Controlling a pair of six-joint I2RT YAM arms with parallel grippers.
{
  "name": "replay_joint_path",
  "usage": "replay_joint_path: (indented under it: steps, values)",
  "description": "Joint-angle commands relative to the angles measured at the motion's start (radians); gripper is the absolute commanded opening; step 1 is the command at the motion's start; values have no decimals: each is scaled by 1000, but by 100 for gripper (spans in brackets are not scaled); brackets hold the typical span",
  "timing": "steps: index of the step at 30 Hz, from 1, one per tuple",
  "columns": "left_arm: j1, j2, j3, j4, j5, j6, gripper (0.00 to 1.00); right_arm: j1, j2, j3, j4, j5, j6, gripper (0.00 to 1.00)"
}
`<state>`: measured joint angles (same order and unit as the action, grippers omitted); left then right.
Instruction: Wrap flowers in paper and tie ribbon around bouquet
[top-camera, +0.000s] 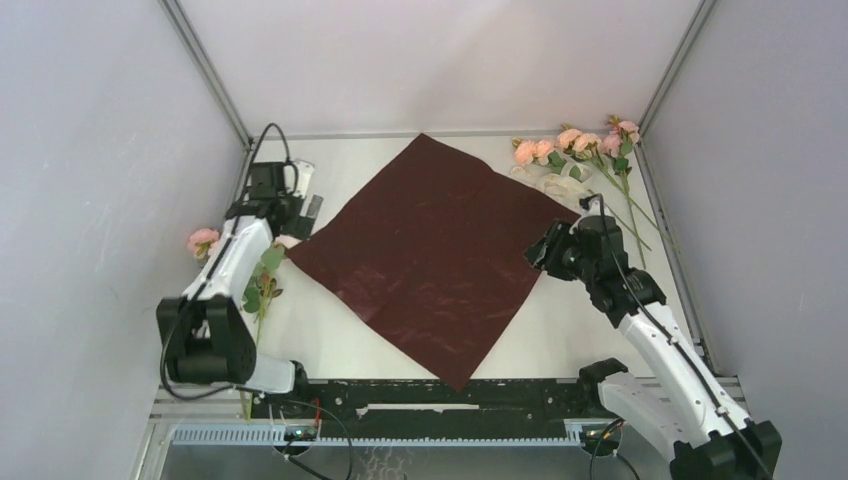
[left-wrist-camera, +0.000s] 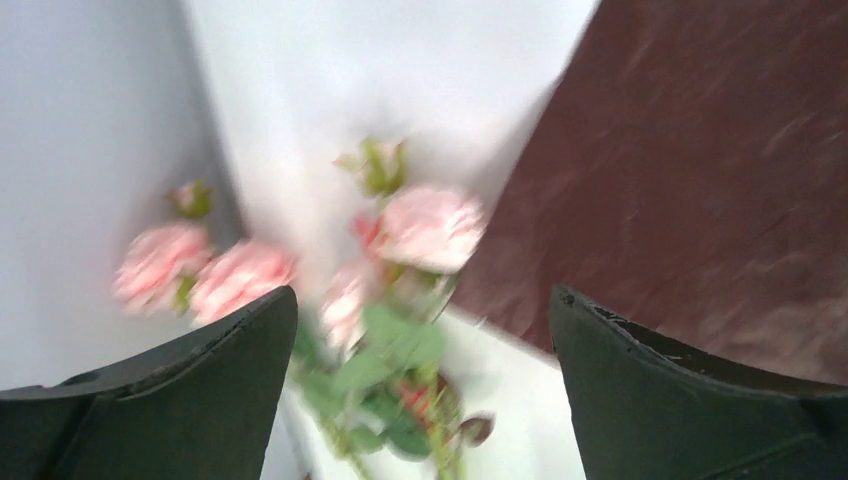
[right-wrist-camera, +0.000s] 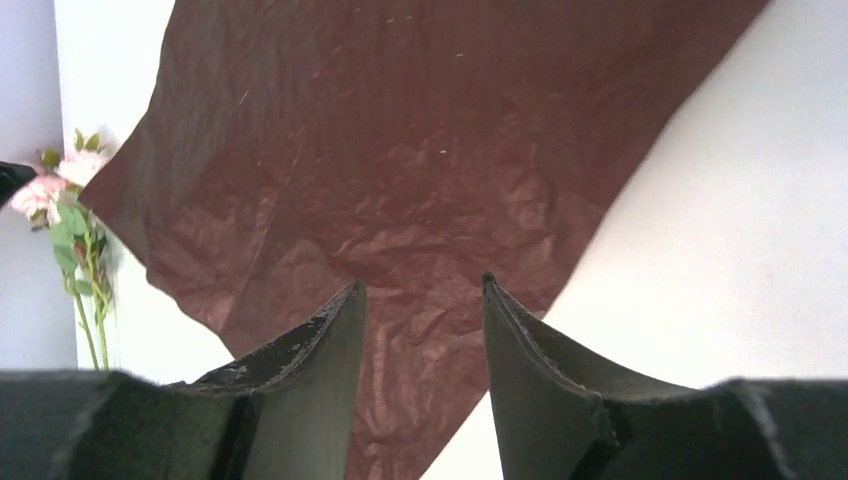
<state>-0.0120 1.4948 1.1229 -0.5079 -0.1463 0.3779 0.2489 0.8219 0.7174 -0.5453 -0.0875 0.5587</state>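
Observation:
The deep red paper (top-camera: 430, 250) lies flat as a diamond in the middle of the table. One group of flowers (top-camera: 580, 145) lies at the back right, with the cream ribbon (top-camera: 558, 183) curled beside it. More flowers (top-camera: 262, 275) lie at the left, by the paper's left corner. My left gripper (top-camera: 296, 212) hangs over them, open wide. Its view is blurred, with pink roses (left-wrist-camera: 430, 225) below the parted fingers (left-wrist-camera: 240, 350). My right gripper (top-camera: 540, 252) stands open over the paper's right corner (right-wrist-camera: 420, 200), and nothing is between its fingers (right-wrist-camera: 330, 340).
Grey walls close in the table on the left, right and back. Pink roses sit against the left wall. A black rail (top-camera: 430, 395) runs along the near edge between the arm bases.

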Motion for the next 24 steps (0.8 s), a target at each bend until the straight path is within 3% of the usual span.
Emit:
replay_joint_path:
  steps: [1, 6, 12, 16, 20, 24]
  values:
    - [139, -196, -108, -155, -68, 113, 98, 95, 46, 78, 16, 78, -27, 55]
    - [297, -300, -304, -262, -7, 221, 89, 174, 117, 115, 37, 87, -26, 55]
    - [331, -331, -490, -176, -9, 263, 87, 247, 168, 142, 53, 129, -20, 55]
    - [337, -224, -500, -70, -54, 236, 69, 280, 168, 148, 34, 158, -22, 56]
    - [350, -112, -471, -25, -59, 214, 61, 298, 150, 147, -3, 199, -23, 56]
    - [365, -95, -453, -23, -25, 209, 41, 304, 136, 148, -23, 227, -26, 56]
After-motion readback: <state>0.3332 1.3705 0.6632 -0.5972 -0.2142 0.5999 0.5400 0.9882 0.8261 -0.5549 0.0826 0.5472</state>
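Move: The stems of the near-left flowers lie about 18 cm back from the left hand, 9 cm to its left and 12 cm below. Their nearer pink bloom is some 5 cm left and 1 cm back of that hand, the paper's left corner about 4 cm back and 4 cm left, and the outer pink blooms roughly 19 cm left and 3 cm back, all some 13 cm down. From the right hand the stems are about 58 cm left, 6 cm back, 15 cm below. The flower stems beside the paper's left corner are what the empty left hand goes to: it swings back and left with a small rise, then sinks back and down, about 20 cm back in all, edging forward as it settles. The fingers tip nearly 30 degrees towards straight down and narrow from wide open to about half, either side of a stem. The right hand drifts some 5 cm left over the paper, half open. ##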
